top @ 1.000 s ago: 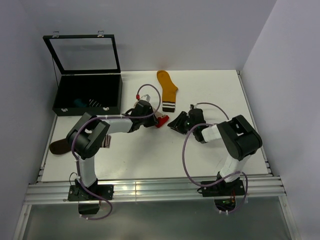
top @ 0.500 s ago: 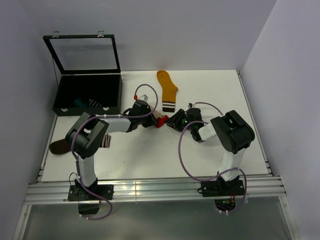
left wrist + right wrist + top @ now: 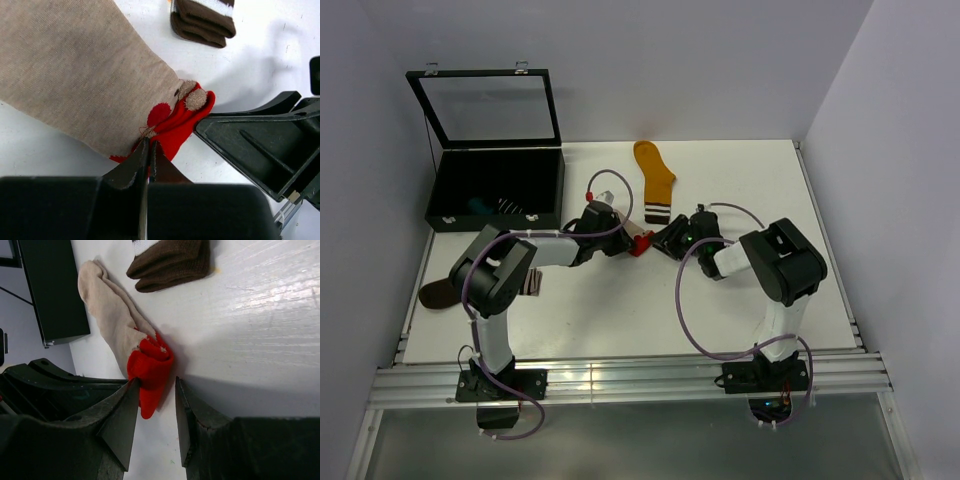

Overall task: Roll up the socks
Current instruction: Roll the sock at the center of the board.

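The beige sock lies flat on the white table, its red end bunched up. My left gripper is shut, pinching the edge of that red end. In the right wrist view my right gripper stands open astride the red end; its left finger touches the fabric, its right finger is apart from it. From above, the left gripper and right gripper meet tip to tip at the red end. A mustard sock with a brown, white-striped cuff lies just behind.
A black box with its glass lid raised stands at the back left, holding a teal sock and a striped sock. A brown sock lies at the table's left edge beside the left arm.
My right gripper has slid left across the table until its fingers straddle the sock's red end. The left gripper has stayed shut on the sock, shifting only slightly left.
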Tool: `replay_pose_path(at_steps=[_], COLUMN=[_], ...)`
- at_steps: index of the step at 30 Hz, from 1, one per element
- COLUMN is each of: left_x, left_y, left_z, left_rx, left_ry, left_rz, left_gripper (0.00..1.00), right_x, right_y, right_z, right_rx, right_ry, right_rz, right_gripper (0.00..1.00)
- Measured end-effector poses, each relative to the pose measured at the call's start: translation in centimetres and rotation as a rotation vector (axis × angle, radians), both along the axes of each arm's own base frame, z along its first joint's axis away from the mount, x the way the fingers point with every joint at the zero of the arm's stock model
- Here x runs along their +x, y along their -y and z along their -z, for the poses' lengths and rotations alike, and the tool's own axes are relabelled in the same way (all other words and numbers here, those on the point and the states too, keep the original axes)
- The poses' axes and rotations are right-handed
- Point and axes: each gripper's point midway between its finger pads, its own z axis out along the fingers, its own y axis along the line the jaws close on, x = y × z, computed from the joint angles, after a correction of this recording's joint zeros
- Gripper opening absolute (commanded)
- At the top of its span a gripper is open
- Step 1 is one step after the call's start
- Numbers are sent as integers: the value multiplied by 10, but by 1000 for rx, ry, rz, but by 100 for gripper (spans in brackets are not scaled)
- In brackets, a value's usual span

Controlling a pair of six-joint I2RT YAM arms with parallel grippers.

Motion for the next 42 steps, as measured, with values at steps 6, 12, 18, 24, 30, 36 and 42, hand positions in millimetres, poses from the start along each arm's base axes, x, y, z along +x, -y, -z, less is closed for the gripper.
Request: replay_pose_path(at_steps=[6, 12, 18, 24, 30, 36, 42], left_x=[-2, -3, -4, -8, -23, -42, -53], left_y=[-1, -1, 0, -1, -8, 1, 22], left_z=[0, 0, 0, -3, -12, -17, -38], left_rx=[-13, -18, -26, -23, 67, 247, 380], left_ry=[-8, -13, -13, 6, 56, 184, 398], left_rz=[-3, 0, 8, 36, 90, 180, 262], left_gripper=[0, 0, 7, 30, 54, 59, 62], right_x=[5, 8, 9, 8, 2, 0, 1], right_y=[-6, -10, -11, -10, -1, 10, 19], right_z=[0, 2, 6, 7, 5, 2, -6], right_rx=[9, 9, -8, -59, -167, -271, -365], right_ry=[-2, -5, -16, -32, -100, -191, -255], right_rz=[-4, -12, -21, -43, -46, -33, -37], right_gripper=[41, 29, 0, 0, 0, 0, 0])
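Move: The right hand, open and low, has the sock's red end about 2 cm to its left and 1 cm ahead, nearly level with its fingertips; the left fingers already pinch that end, right at their tips. From the right hand, the sock's beige toe lies roughly 7 cm ahead and 13 cm left, and the striped cuff of the mustard sock some 6 cm straight ahead, both on the board about 2 cm lower. The right hand takes over the sock: it eases about 1 cm forward and left into the bunched red end while sinking slightly, shuts its fingers on the cloth, then, keeping the pinch, draws some 3 cm to the right as its wrist tips the fingers about 25 degrees more steeply down. The left hand holds still with its pinch until the right has closed, then opens, comes free and backs off about 5 cm towards the base, also rising some 4 cm and drifting right, its wrist rolling as it leaves. ##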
